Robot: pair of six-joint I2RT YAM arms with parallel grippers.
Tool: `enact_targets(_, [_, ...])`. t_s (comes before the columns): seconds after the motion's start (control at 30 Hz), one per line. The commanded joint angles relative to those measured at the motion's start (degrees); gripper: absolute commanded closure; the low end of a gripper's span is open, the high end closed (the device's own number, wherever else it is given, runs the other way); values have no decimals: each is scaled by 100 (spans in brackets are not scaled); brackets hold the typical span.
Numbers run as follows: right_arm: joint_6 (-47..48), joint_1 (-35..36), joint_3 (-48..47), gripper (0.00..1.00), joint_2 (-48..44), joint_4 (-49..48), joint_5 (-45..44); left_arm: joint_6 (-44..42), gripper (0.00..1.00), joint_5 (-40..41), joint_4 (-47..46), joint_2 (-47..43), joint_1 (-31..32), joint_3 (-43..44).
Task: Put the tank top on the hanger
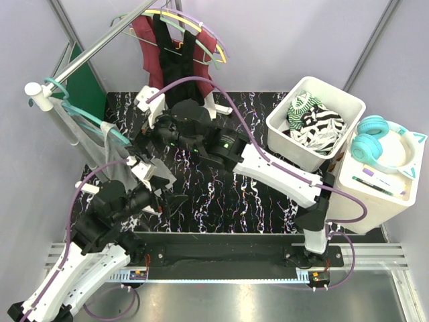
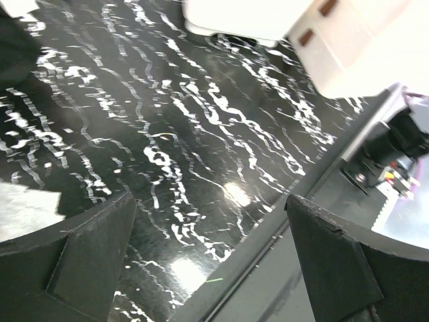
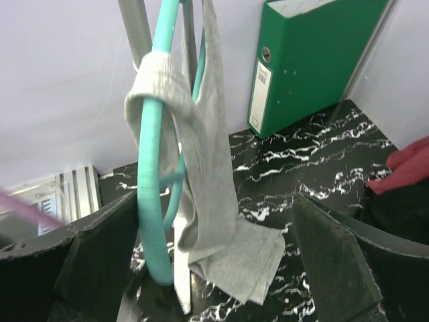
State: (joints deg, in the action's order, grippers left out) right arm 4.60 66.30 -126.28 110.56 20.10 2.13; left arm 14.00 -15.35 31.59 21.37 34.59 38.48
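The light grey tank top (image 1: 94, 144) hangs at the far left from the teal hanger (image 1: 84, 114), which is hooked on the rack pole. In the right wrist view a strap is looped over the hanger (image 3: 151, 168) arm and the tank top (image 3: 201, 134) drapes down from it. My right gripper (image 3: 214, 201) is open, with the cloth hanging free just beyond its fingers (image 3: 100, 241). In the top view the right gripper (image 1: 134, 149) sits beside the garment. My left gripper (image 1: 171, 198) hovers well above the marbled table, open and empty (image 2: 209, 198).
The metal rack pole (image 1: 100, 43) slants across the back left. On it hang a maroon top and a black top (image 1: 177, 47). A green binder (image 3: 308, 60) leans behind the rack. A white bin (image 1: 278, 124) of striped clothes and teal headphones (image 1: 379, 144) stand at the right.
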Motion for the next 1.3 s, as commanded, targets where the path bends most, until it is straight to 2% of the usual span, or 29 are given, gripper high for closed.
enact_targets(0.0, [-240, 41, 655, 0, -912, -759, -178, 103, 1, 805, -57, -132, -5, 72])
enact_targets(0.17, [-416, 23, 2357, 0, -2184, -1805, -308, 138, 1, 920, -22, -212, -5, 81])
enact_targets(0.3, [-425, 23, 3309, 0, -2960, -1887, -897, 129, 1, 877, -22, -229, -5, 89])
enact_targets(0.4, [-634, -152, 4100, 0, -3479, -1782, -1662, 120, 1, 841, -22, -238, -5, 107])
enact_targets(0.47, [-1055, -450, 4748, 0, -3882, -1589, -1795, 112, 1, 841, -13, -247, -14, 107])
enact_targets(0.6, [-1725, -1547, 5972, 0, -4683, -1421, -1654, 112, 1, 885, -22, -256, -13, 107])
enact_targets(0.73, [-2006, -1998, 7131, 0, -5674, -1114, -1944, 112, 1, 955, -4, -282, -5, 116])
enact_targets(1.03, [-2578, -2148, 8566, 0, -7231, -104, -2639, 121, 1, 1254, 5, -431, -5, 133])
enact_targets(1.27, [-2614, -2148, 8919, 0, -7742, 223, -2744, 112, 1, 1473, -4, -519, -5, 125])
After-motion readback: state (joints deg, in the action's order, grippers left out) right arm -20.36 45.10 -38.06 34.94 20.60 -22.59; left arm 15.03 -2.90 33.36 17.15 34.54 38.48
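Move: The hanger's near end lies between the right hand's open fingers, roughly 1 cm left and 2 cm back. The grey tank top hangs from the hanger, its middle about 13 cm left, 5 cm ahead and 20 cm below. The white bin stands some 55 cm to the right, 22 cm ahead and 33 cm lower. From the left hand, that hanger end is about 7 cm ahead, 8 cm left and 18 cm higher. The right hand, already wide open around the hanger's near end, draws off it to the right, rising only slightly at first and then dropping some 20 cm as it sweeps about 38 cm towards the bin's side, turning about 50 degrees clockwise and tipping its fingers down over bare table. Meanwhile the empty left hand, also staying open, eases a few centimetres left and forward below the hanger and turns slightly counter-clockwise. ##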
